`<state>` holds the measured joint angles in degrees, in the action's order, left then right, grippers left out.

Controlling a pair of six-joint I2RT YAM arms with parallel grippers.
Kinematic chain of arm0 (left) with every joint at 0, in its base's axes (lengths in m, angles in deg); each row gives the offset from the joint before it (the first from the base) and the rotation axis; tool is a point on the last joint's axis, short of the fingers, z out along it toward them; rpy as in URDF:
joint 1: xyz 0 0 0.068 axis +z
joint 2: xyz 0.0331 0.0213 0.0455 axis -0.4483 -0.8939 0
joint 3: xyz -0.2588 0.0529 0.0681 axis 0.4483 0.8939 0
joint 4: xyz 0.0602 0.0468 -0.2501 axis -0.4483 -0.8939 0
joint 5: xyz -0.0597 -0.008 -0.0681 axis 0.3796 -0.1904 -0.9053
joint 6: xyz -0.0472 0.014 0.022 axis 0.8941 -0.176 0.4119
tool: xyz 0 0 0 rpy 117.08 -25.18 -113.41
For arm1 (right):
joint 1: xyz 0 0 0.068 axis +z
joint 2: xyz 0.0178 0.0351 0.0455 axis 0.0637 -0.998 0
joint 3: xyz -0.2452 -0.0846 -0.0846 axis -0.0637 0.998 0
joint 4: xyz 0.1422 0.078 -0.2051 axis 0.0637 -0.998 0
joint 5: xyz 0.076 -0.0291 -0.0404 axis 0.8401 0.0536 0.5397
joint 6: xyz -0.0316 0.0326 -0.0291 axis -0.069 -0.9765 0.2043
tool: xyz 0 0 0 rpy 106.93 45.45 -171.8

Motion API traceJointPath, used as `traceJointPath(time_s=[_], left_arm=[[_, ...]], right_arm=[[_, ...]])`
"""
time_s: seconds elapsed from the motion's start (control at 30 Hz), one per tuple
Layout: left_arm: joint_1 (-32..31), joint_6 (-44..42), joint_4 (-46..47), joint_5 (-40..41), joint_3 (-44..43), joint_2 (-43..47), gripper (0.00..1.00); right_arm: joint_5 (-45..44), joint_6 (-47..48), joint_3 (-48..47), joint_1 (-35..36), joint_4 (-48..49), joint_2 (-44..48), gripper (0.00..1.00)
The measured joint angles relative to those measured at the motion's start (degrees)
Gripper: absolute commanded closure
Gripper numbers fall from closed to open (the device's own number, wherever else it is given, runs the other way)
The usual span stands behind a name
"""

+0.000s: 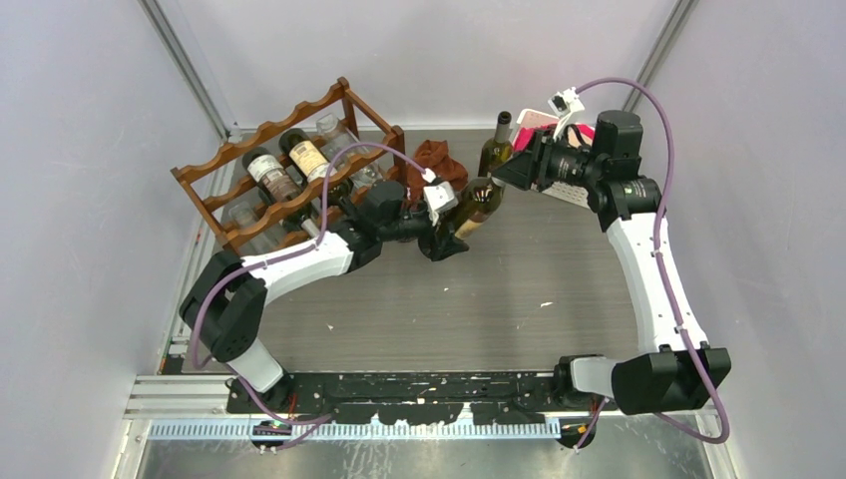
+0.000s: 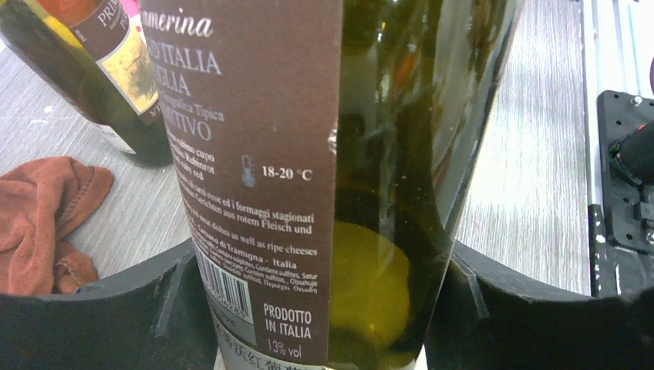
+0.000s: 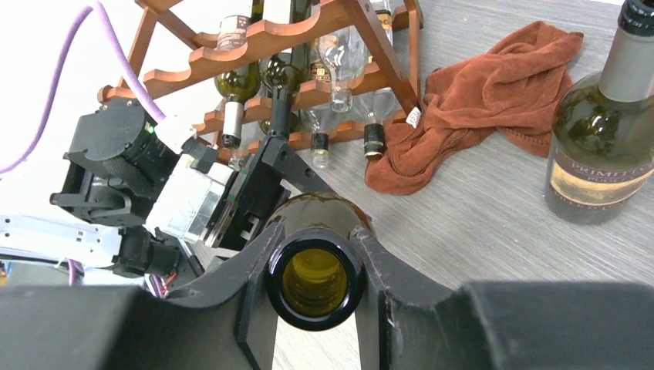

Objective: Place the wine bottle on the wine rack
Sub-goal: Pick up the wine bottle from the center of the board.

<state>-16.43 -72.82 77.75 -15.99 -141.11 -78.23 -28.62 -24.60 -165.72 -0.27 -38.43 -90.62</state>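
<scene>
The wine bottle (image 1: 477, 205) is dark green glass with a brown label (image 2: 254, 154). It is held tilted above the table between both arms. My left gripper (image 1: 451, 225) has one black finger pressed on each side of the bottle's lower body (image 2: 385, 254). My right gripper (image 1: 507, 172) is shut on the neck, just below the open mouth (image 3: 315, 277). The wine rack (image 1: 261, 133) is reddish-brown wood with wavy rails. It stands at the back left with several bottles lying in it (image 3: 262, 46), to the left of the held bottle.
A second green bottle (image 1: 497, 145) stands upright behind the held one (image 3: 601, 131). A rust-brown cloth (image 1: 436, 160) lies crumpled between the rack and that bottle. A white basket with pink contents (image 1: 559, 125) sits at the back right behind the right arm.
</scene>
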Motion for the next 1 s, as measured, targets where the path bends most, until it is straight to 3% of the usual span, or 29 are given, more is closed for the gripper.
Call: traceJointPath(time_s=[0.1, 0.23, 0.47, 0.63, 0.8, 1.0], left_arm=[[0.1, -3.4, -6.2, 0.0, -2.1, 0.7, 1.0], [0.1, -11.5, -22.5, -0.6, -7.1, 1.5, 1.0], [0.1, -20.6, -46.9, -2.8, -15.5, 1.5, 1.0], [0.0, -24.3, -59.3, -3.7, -20.4, 1.1, 1.0], [-0.2, -26.4, -66.8, -3.6, -25.7, -1.2, 1.0], [-0.8, -26.9, -70.6, -2.7, -26.4, -2.7, 1.0]], right_arm=[[1.0, 1.2, 0.0, -0.8, -2.0, 0.0, 0.35], [0.6, 7.0, -0.5, -2.3, -7.2, -0.1, 0.01], [0.8, 22.1, -3.1, -2.8, -11.5, 0.0, 0.0], [10.2, 41.1, -2.5, -2.8, -15.6, 0.2, 0.0], [16.9, 62.9, -1.7, -0.9, -27.2, -0.1, 0.0], [14.2, 87.6, -4.0, 8.4, -45.1, -4.3, 0.0]])
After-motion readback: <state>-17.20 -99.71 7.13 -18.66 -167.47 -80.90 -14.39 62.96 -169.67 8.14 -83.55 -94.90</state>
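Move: Between both hands the wine bottle slants, neck up to the right: the left hand already grips its body, the right its neck, the bottle's middle some 6 cm left, 2 cm back and 11 cm below the right hand. From the left hand the rack lies about 33 cm left and 13 cm ahead, roughly level; another standing bottle 16 cm ahead, 6 cm right; the orange cloth 18 cm ahead, 6 cm left, some 17 cm below. Opening wide, the right fingers let go of the neck and draw off slightly right and down, then swing back, down and left by about 10 cm back in all, turning counter-clockwise to straddle the neck end, still open. Meanwhile the left hand keeps its grip and carries the bottle left and back, some 7 cm each, rolling about 35 degrees so that the neck tips down to the right. ##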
